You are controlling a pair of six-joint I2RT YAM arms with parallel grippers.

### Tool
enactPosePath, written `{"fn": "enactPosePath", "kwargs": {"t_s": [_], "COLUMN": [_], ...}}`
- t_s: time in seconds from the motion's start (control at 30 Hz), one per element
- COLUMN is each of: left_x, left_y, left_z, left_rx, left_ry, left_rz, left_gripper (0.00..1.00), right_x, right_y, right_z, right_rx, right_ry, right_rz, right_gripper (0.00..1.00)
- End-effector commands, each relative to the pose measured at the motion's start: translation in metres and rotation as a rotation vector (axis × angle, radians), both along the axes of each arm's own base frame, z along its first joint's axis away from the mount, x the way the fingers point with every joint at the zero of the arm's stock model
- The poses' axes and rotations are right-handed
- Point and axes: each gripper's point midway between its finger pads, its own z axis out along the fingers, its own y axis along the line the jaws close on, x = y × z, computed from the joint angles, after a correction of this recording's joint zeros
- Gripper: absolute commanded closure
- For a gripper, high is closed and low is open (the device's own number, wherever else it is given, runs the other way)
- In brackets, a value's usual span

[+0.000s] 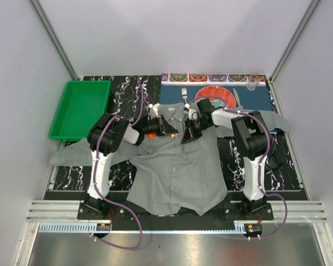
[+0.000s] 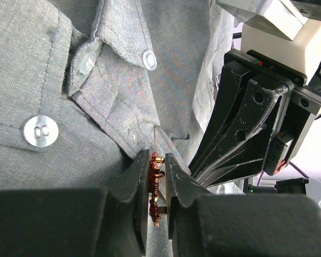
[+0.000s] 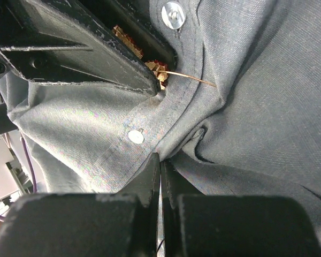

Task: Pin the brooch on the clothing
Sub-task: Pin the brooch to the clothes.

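Observation:
The clothing (image 1: 177,172), a grey button-up shirt, lies spread on the table with its collar away from me. My left gripper (image 1: 171,132) is shut on the brooch (image 2: 155,179), a small copper-red piece held edge-on between the jaws. The brooch's thin pin (image 3: 190,77) points at the button placket just below the collar. My right gripper (image 1: 187,138) is shut on a fold of the shirt's placket (image 3: 150,134), right beside the left gripper. In the left wrist view the right gripper's black fingers (image 2: 241,134) stand close on the right. The clothing (image 2: 96,80) fills the background there.
A green tray (image 1: 80,108) sits at the back left. Behind the collar lies a blue placemat (image 1: 255,98) with a red plate (image 1: 216,95), a fork (image 1: 184,95) and a knife (image 1: 236,100). The shirt's sleeves spread out to both sides.

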Motion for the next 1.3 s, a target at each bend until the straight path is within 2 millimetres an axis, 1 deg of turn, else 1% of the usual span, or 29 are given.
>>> {"fn": "enactPosePath", "kwargs": {"t_s": [0.0, 0.07, 0.1, 0.13, 0.17, 0.2, 0.23, 0.27, 0.33, 0.37, 0.43, 0.47, 0.5, 0.53, 0.57, 0.6, 0.63, 0.67, 0.7, 0.73, 0.77, 0.8, 0.83, 0.9, 0.97, 1.0, 1.03, 1.13, 1.27], "left_x": [0.015, 0.016, 0.013, 0.014, 0.011, 0.008, 0.006, 0.004, 0.002, 0.001, 0.001, 0.001, 0.001, 0.003, 0.002, 0.002, 0.002, 0.001, 0.001, 0.001, 0.000, 0.000, 0.000, 0.000, 0.001, 0.001, 0.000, 0.001, 0.001], "left_y": [0.010, 0.017, 0.020, 0.025, 0.026, 0.028, 0.028, 0.026, 0.025, 0.023, 0.021, 0.020, 0.020, 0.019, 0.019, 0.019, 0.018, 0.018, 0.018, 0.018, 0.018, 0.018, 0.019, 0.018, 0.018, 0.018, 0.018, 0.018, 0.018], "left_z": [0.002, 0.008, 0.007, 0.008, 0.009, 0.009, 0.012, 0.014, 0.019, 0.020, 0.026, 0.026, 0.025, 0.030, 0.032, 0.033, 0.037, 0.036, 0.035, 0.035, 0.035, 0.034, 0.034, 0.034, 0.033, 0.033, 0.031, 0.031, 0.031], "left_rx": [0.051, 0.046, 0.046, 0.050, 0.055, 0.058, 0.058, 0.052, 0.034, 0.024, -0.019, -0.025, -0.027, -0.046, -0.055, -0.059, -0.068, -0.069, -0.066, -0.063, -0.061, -0.058, -0.054, -0.052, -0.049, -0.048, -0.046, -0.044, -0.044], "left_ry": [-0.044, -0.052, -0.046, -0.055, -0.051, -0.058, -0.082, -0.095, -0.119, -0.124, -0.134, -0.131, -0.126, -0.140, -0.147, -0.150, -0.161, -0.161, -0.158, -0.158, -0.161, -0.159, -0.163, -0.163, -0.161, -0.163, -0.160, -0.160, -0.161], "left_rz": [0.090, 0.100, 0.103, 0.106, 0.090, 0.088, 0.070, 0.053, 0.040, 0.031, 0.027, 0.027, 0.030, 0.032, 0.031, 0.028, 0.028, 0.025, 0.023, 0.022, 0.022, 0.019, 0.018, 0.016, 0.015, 0.016, 0.013, 0.015, 0.015], "left_gripper": [1.00, 1.00, 1.00, 1.00, 1.00, 1.00, 1.00, 1.00, 1.00, 1.00, 1.00, 1.00, 1.00, 1.00, 1.00, 1.00, 1.00, 1.00, 1.00, 1.00, 1.00, 1.00, 1.00, 1.00, 1.00, 1.00, 1.00, 1.00, 1.00], "right_x": [-0.002, 0.002, 0.002, 0.004, 0.007, 0.009, 0.015, 0.023, 0.035, 0.044, 0.054, 0.061, 0.065, 0.068, 0.074, 0.077, 0.079, 0.085, 0.084, 0.088, 0.087, 0.086, 0.088, 0.087, 0.085, 0.081, 0.079, 0.073, 0.079], "right_y": [0.006, 0.004, 0.002, 0.000, -0.001, -0.003, -0.007, -0.008, -0.012, -0.010, -0.010, -0.008, -0.009, -0.009, -0.006, -0.008, -0.007, -0.004, -0.001, 0.002, 0.005, 0.007, 0.010, 0.010, 0.015, 0.015, 0.018, 0.018, 0.019], "right_z": [0.009, 0.017, 0.020, 0.027, 0.034, 0.039, 0.047, 0.055, 0.062, 0.071, 0.072, 0.077, 0.072, 0.071, 0.074, 0.067, 0.065, 0.068, 0.061, 0.063, 0.062, 0.054, 0.055, 0.045, 0.040, 0.033, 0.032, 0.023, 0.019], "right_rx": [0.024, 0.028, 0.026, 0.039, 0.048, 0.048, 0.050, 0.048, 0.020, 0.020, 0.003, 0.002, -0.019, -0.029, -0.034, -0.065, -0.082, -0.087, -0.108, -0.112, -0.123, -0.143, -0.154, -0.183, -0.201, -0.217, -0.221, -0.238, -0.252], "right_ry": [-0.017, -0.036, -0.030, -0.030, -0.040, -0.041, -0.066, -0.097, -0.144, -0.177, -0.193, -0.208, -0.205, -0.208, -0.235, -0.237, -0.242, -0.258, -0.243, -0.256, -0.256, -0.247, -0.275, -0.266, -0.271, -0.253, -0.255, -0.237, -0.240], "right_rz": [0.037, 0.035, 0.031, 0.029, 0.028, 0.021, 0.009, 0.000, -0.018, -0.021, -0.039, -0.048, -0.054, -0.055, -0.046, -0.051, -0.051, -0.052, -0.045, -0.044, -0.039, -0.035, -0.010, -0.004, 0.019, 0.029, 0.047, 0.058, 0.034], "right_gripper": [1.00, 0.93, 0.90, 0.82, 0.77, 0.72, 0.69, 0.68, 0.65, 0.64, 0.63, 0.64, 0.64, 0.64, 0.64, 0.64, 0.64, 0.64, 0.62, 0.61, 0.60, 0.59, 0.59, 0.59, 0.59, 0.60, 0.60, 0.60, 0.62]}}
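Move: The cloth under the brooch's needle tip lies roughly 5 cm ahead of the right fingertips, neither left nor right, and 1 cm lower; the brooch itself is about 4 cm ahead and 3 cm left. The shirt collar is some 12 cm ahead and 3 cm left. From the left hand, which still grips the brooch, that cloth is about 3 cm to the right, 1 cm ahead and 1 cm below. Draw the left gripper about 2 cm to its left, still gripping the brooch, then raise it nearly 2 cm and hold. Meanwhile open the right fingers partway to free the pinched fold, arc them up and forward about 9 cm, then lower them, easing back and left, to straddle the needle, tilting the wrist some 15 degrees more steeply downward. ##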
